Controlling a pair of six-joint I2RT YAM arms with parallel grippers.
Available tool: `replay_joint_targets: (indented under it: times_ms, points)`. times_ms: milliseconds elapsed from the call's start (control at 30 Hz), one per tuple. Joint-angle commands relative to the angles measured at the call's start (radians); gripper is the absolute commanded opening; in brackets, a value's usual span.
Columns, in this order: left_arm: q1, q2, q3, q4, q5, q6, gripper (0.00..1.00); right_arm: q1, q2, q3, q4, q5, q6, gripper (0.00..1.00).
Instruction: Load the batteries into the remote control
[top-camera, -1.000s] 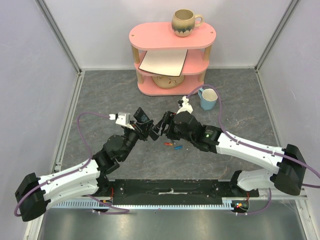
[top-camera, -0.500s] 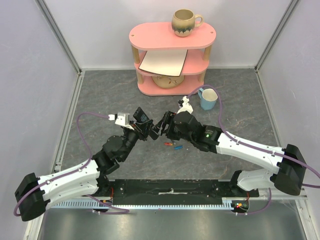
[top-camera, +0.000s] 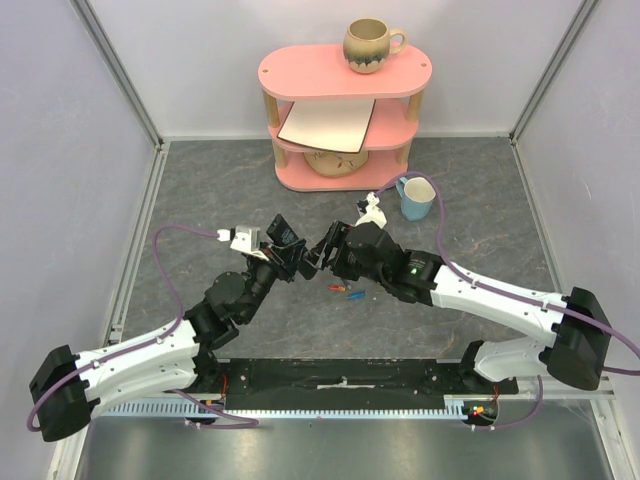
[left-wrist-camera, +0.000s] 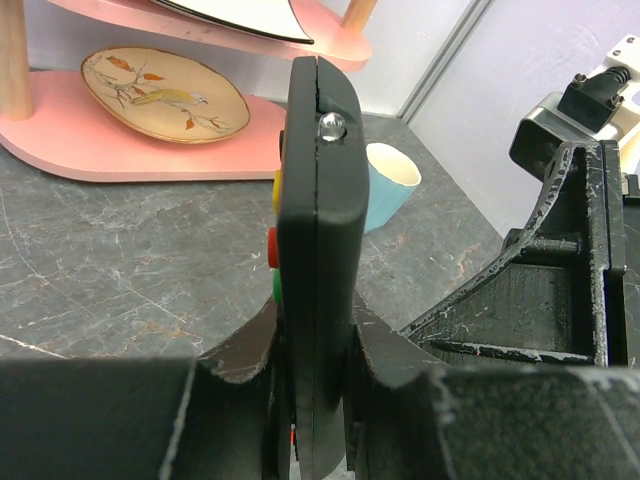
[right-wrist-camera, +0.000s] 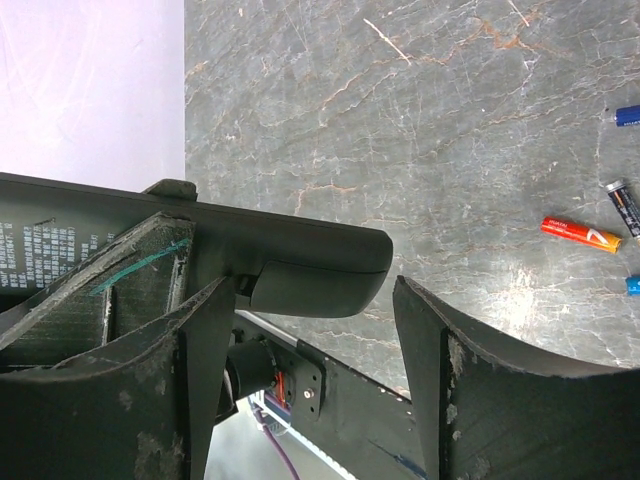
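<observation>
The black remote control (left-wrist-camera: 318, 250) stands on its edge, and my left gripper (left-wrist-camera: 312, 335) is shut on its lower part. Its coloured buttons face left. In the top view the left gripper (top-camera: 290, 256) and the right gripper (top-camera: 318, 256) meet above the middle of the table. My right gripper (right-wrist-camera: 310, 320) is open around the remote's rounded end (right-wrist-camera: 300, 262). That end reaches across from the left finger (right-wrist-camera: 150, 350) almost to the tip of the right finger (right-wrist-camera: 480, 380). Several batteries lie loose on the table: a red-orange one (right-wrist-camera: 582, 233), a dark one (right-wrist-camera: 625, 205) and a blue one (right-wrist-camera: 628, 113). They also show below the grippers as a small cluster of batteries (top-camera: 345, 291).
A pink shelf unit (top-camera: 340, 110) stands at the back with a brown mug (top-camera: 370, 45) on top and a painted plate (left-wrist-camera: 165, 95) on its lowest level. A light blue cup (top-camera: 415, 198) sits on the table to the right of the shelf. Grey walls enclose the table.
</observation>
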Motion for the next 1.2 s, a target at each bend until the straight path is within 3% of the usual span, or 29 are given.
replay_joint_targets:
  times_ms: [0, 500, 600, 733, 1167]
  points:
    - [-0.015, -0.018, 0.047, 0.1, -0.02, 0.036, 0.02, -0.008, 0.016, -0.009, 0.028, 0.031, 0.035, 0.72]
    - [-0.023, -0.026, 0.048, 0.16, 0.015, 0.043, 0.02, -0.008, 0.062, 0.002, 0.039, -0.007, 0.029, 0.7]
    - [-0.026, -0.03, 0.047, 0.179, 0.024, 0.046, 0.02, -0.009, 0.09, 0.016, 0.035, -0.041, 0.009, 0.65]
    - [-0.028, -0.042, 0.053, 0.188, 0.027, 0.065, 0.02, -0.012, 0.128, 0.02, 0.034, -0.092, -0.005, 0.51]
    - [-0.029, -0.067, 0.062, 0.205, -0.011, 0.12, 0.02, -0.016, 0.148, 0.017, 0.032, -0.126, -0.017, 0.48]
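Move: The battery-cover end of the remote, held in the left hand, lies about 2 cm left of the right hand, 1 cm ahead and 1 cm below it. The orange battery is on the table some 5 cm to the right hand's right, 1 cm ahead and 15 cm down; the blue battery lies at that same level, about 9 cm right and 1 cm back. From the left hand, the cover end is roughly 4 cm right, 3 cm back and 2 cm lower. Leftward by about 3 cm, sinking about 1 cm, the right hand presses in on the battery-cover end of the remote, its fingers narrowing from wide to about half open astride the cover. The left hand keeps its grip on the remote and gives way some 1.5 cm to the left and 1 cm down, rolling nearly 10 degrees, left side up. ##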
